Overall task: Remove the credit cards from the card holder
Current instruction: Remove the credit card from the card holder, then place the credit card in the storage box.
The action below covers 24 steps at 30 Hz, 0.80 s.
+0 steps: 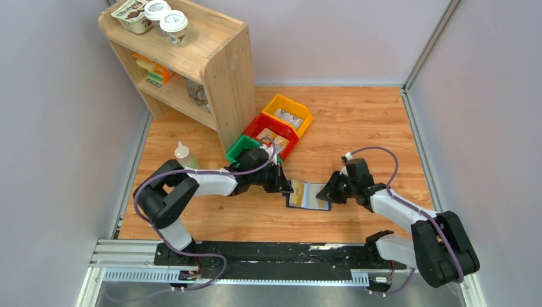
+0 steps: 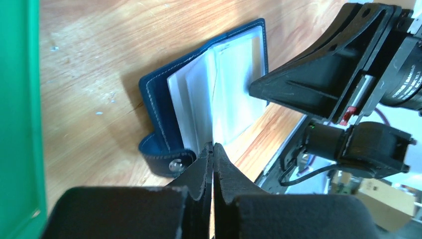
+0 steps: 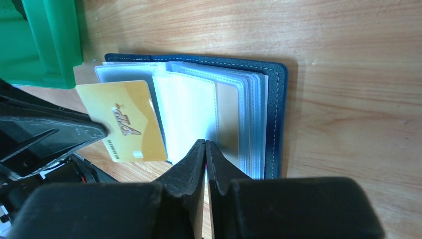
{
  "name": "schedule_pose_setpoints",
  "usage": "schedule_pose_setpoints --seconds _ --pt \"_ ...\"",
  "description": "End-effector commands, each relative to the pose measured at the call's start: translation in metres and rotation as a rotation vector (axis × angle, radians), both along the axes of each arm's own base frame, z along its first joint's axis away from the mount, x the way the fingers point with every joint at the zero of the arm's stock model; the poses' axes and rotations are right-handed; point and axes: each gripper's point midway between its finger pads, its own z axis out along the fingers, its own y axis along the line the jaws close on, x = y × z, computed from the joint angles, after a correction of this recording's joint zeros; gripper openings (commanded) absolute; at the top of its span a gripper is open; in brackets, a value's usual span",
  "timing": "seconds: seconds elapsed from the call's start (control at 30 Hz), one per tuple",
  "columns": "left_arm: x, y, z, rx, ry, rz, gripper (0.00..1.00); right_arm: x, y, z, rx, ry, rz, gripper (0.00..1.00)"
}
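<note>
The navy card holder (image 1: 311, 199) (image 2: 155, 94) (image 3: 276, 109) lies open on the wooden table, its clear sleeves fanned out. A gold credit card (image 3: 124, 122) sticks out of its left side, and my left gripper (image 1: 287, 186) (image 2: 213, 145) is shut on that card's outer corner. Facing it from the right, my right gripper (image 1: 328, 192) (image 3: 205, 142) is shut on the edge of one inner sleeve page. Another tan card (image 3: 227, 117) shows inside a sleeve. The holder's strap tab (image 2: 161, 160) curls beside the left fingers.
Green (image 1: 241, 148) (image 3: 45, 40), red (image 1: 275, 130) and yellow (image 1: 291, 111) bins stand in a row just behind the left gripper. A wooden shelf (image 1: 214, 64) rises at the back left, and a small bottle (image 1: 185, 155) stands near the left arm.
</note>
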Motion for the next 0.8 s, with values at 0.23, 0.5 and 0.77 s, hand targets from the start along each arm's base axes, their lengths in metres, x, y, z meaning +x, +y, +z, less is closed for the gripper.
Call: schedule_pose_setpoints --seconds 0.23,0.5,0.77 --pt "0.034 0.051 0.077 0.241 -0.274 -0.133 0.00 0.006 -0.009 0.030 -0.077 -0.059 0.056 0.20" --pt "0.098 0.089 0.114 0.440 -0.400 -0.229 0.00 0.017 -0.010 0.060 -0.098 -0.145 0.084 0.49" --pt "0.171 0.094 0.115 0.532 -0.446 -0.220 0.00 0.019 -0.018 0.066 -0.145 -0.179 0.080 0.65"
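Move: The red bin, where the card held in the left fingers is bound, lies roughly 18 cm ahead of the left hand, 5 cm to its left and 3 cm lower. From the same hand, the green bin is about 10 cm ahead and 12 cm left, the yellow bin some 24 cm ahead and 1 cm left. The open card holder's middle lies about 1 cm ahead of the right hand, 2 cm left and 1 cm below. Forward and up in one quick sweep, after a short pull leftward off the card holder, the left hand carries the still-pinched gold card about 16 cm out towards the red bin, rising some 14 cm and then starting to sink. Its wrist turns so the fingers point more steeply down. The right hand lifts off the holder's pages by about 5 cm, its fingers opening wide. ##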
